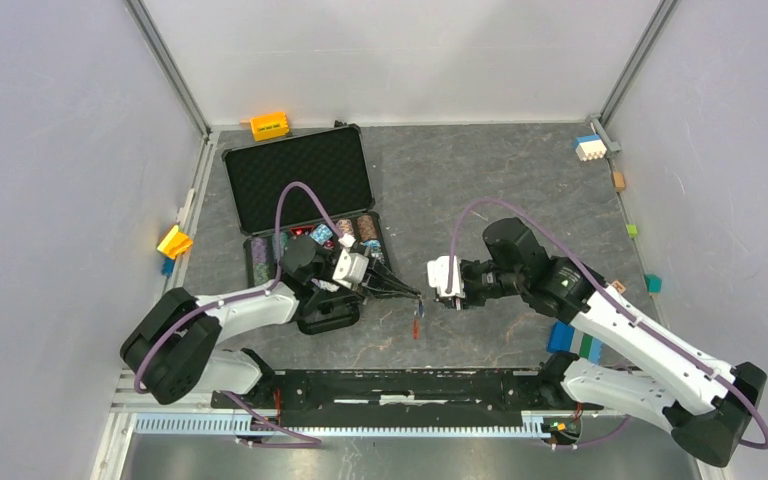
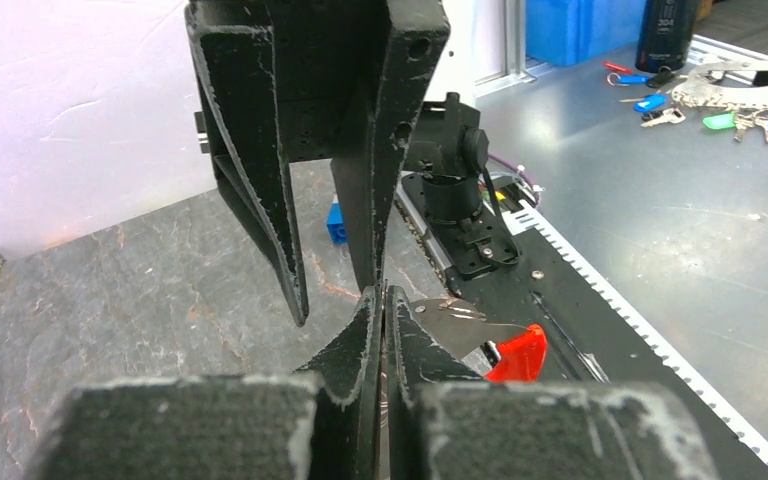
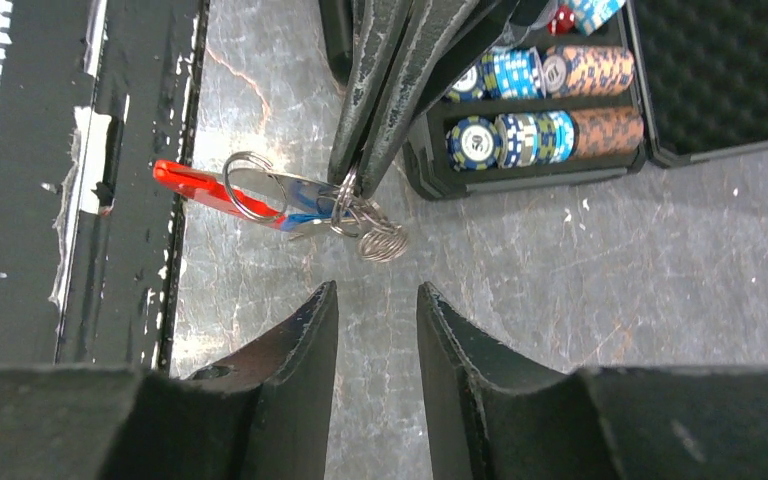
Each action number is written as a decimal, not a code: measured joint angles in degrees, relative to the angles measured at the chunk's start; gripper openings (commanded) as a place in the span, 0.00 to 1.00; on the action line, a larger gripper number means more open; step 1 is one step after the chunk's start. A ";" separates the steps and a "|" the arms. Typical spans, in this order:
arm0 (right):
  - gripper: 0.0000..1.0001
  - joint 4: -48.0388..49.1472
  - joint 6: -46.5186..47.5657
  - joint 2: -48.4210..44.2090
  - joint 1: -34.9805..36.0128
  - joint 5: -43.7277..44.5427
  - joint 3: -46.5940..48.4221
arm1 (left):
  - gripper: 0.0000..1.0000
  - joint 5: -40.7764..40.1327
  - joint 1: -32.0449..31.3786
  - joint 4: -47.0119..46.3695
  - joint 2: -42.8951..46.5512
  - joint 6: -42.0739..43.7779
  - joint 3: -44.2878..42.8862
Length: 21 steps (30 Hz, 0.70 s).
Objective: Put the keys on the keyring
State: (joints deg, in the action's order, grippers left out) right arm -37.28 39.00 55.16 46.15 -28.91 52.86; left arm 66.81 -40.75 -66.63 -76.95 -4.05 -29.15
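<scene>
The keyring (image 3: 360,225), a cluster of silvery rings with a red flat strip (image 3: 195,183), hangs well above the table. A key with a blue head (image 3: 308,214) sits among the rings. My left gripper (image 1: 415,297) is shut on the keyring's rings; its closed fingers (image 3: 385,110) come down from the top of the right wrist view. In the left wrist view the jaws (image 2: 383,297) are pressed together, with the red strip (image 2: 520,352) beside them. My right gripper (image 3: 377,290) is open and empty, facing the keyring a short way off, and in the top view (image 1: 440,285) it sits right of the left gripper.
An open black case (image 1: 300,175) holding poker chips (image 3: 520,75) lies behind the left arm. An orange block (image 1: 269,125), a yellow block (image 1: 174,241), a white block (image 1: 589,148) and blue-green blocks (image 1: 575,342) sit near the table's edges. The black base rail (image 1: 410,385) runs along the front.
</scene>
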 measured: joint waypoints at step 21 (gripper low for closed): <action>0.15 4.46 3.13 3.87 -0.31 -16.44 -1.84 | 0.02 6.54 0.00 0.50 1.95 1.29 0.46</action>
State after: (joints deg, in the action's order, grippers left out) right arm -32.82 42.13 59.02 45.84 -45.34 51.03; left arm 73.34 -40.75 -66.13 -75.00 -2.76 -28.69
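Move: In the left hand's closed tips the keyring already hangs, its middle only about 1 cm below them. From the right hand's open fingertips it lies some 3 cm to the left, about 1 cm back and roughly level. The red-headed key dangles some 6 cm back of the ring and about 3 cm lower. The chip case's middle is about 24 cm left of the right hand, 2 cm farther out and 15 cm below. Closing in on the held keyring, the right hand moves about 4 cm back and to the left, arching up 1 cm and sinking again, while its wrist turns some 15 degrees counter-clockwise; late on, its open fingers narrow to about half their gap around the rings beside the left tips. The left hand keeps its pinch and draws back about 2 cm. ##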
